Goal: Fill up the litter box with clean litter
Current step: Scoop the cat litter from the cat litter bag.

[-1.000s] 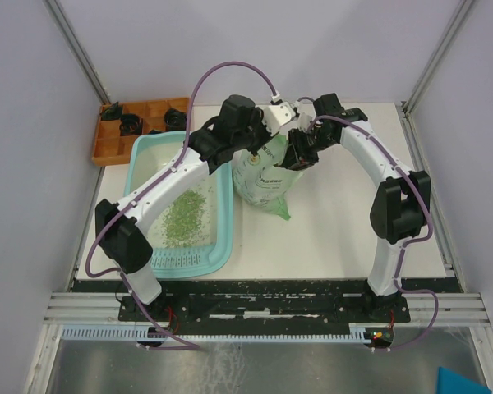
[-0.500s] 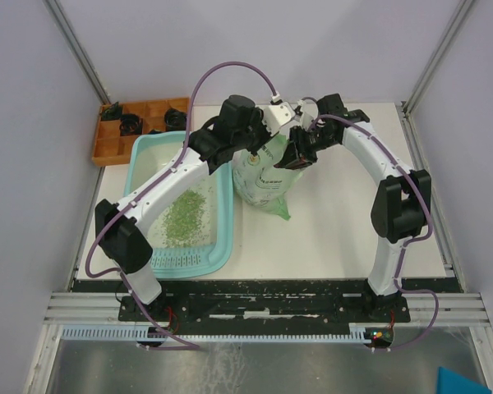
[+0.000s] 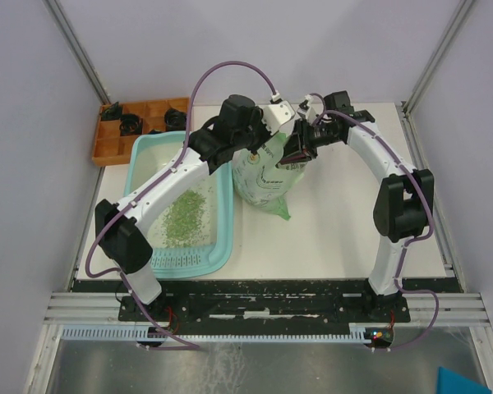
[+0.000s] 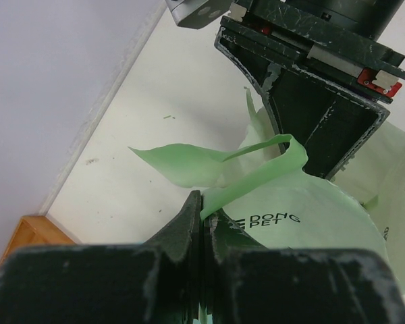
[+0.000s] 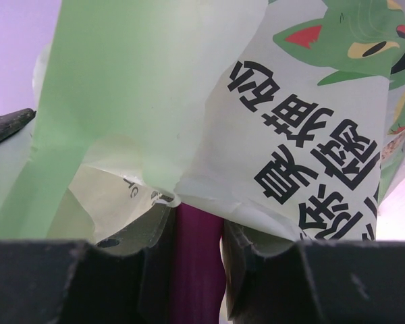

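Note:
The light-teal litter box (image 3: 141, 168) lies at the left, with a patch of green clean litter (image 3: 183, 217) on its floor. Beside it stands a pale green printed bag (image 3: 267, 185). My left gripper (image 3: 273, 131) is shut on the bag's torn top edge (image 4: 250, 182); in the left wrist view the jaws (image 4: 204, 206) pinch the thin film. My right gripper (image 3: 298, 152) is at the bag's mouth, shut on a magenta scoop handle (image 5: 197, 270) that runs between its fingers (image 5: 197, 219). The scoop's bowl is hidden behind the bag (image 5: 290, 101).
An orange compartment tray (image 3: 115, 152) with black parts in it sits at the back left, touching the litter box's far end. Pale grey walls close in the table on the left, back and right. The right arm's black body (image 4: 317, 128) looms close over the bag.
The right wrist has shifted slightly up and back at the bag's mouth. The left arm, bag and litter box have not moved.

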`<state>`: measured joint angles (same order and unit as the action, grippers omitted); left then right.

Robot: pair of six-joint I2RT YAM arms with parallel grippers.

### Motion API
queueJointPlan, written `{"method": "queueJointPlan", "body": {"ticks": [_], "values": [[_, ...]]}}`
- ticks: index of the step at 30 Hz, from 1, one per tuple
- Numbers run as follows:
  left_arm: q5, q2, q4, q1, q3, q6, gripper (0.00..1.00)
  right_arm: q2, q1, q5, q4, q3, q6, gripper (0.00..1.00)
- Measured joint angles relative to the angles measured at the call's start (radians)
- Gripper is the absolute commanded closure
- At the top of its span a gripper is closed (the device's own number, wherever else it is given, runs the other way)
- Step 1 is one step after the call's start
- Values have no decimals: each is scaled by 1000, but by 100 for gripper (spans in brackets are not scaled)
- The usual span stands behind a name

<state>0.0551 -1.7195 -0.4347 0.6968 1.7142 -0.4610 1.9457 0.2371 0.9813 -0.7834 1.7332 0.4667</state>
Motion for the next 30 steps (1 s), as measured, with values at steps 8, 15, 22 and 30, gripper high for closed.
{"method": "queueJointPlan", "body": {"ticks": [8,15,22,30], "values": [[-3,0,10,0,-5,0,97,-2,-21,45,29,-26,24,98],[-17,16,30,0,-31,0,94,-24,-54,97,15,-31,-13,98],[-28,61,39,0,-77,0,82,-58,-77,128,-79,-30,-130,98],[-29,127,109,5,-101,23,68,-67,-103,140,-208,-30,-261,98]]}}
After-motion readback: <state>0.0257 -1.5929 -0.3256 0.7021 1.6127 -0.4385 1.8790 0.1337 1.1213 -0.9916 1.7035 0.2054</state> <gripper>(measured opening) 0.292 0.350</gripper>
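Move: The left fingers already pinch the cat litter bag's rim; the bag's middle lies about 6 cm back, 3 cm right and 12 cm below. The right hand already grips the purple scoop: its bowl sits in the bag, some 9 cm left, 1 cm forward and 5 cm down. From that hand the bag's middle is about 6 cm left, 6 cm back and 8 cm down; the litter box is roughly 31 cm left, 13 cm back and 18 cm down. Right keeps its grip, drawing the scoop about 5 cm right and back, while left opens, frees the rim, rises. ##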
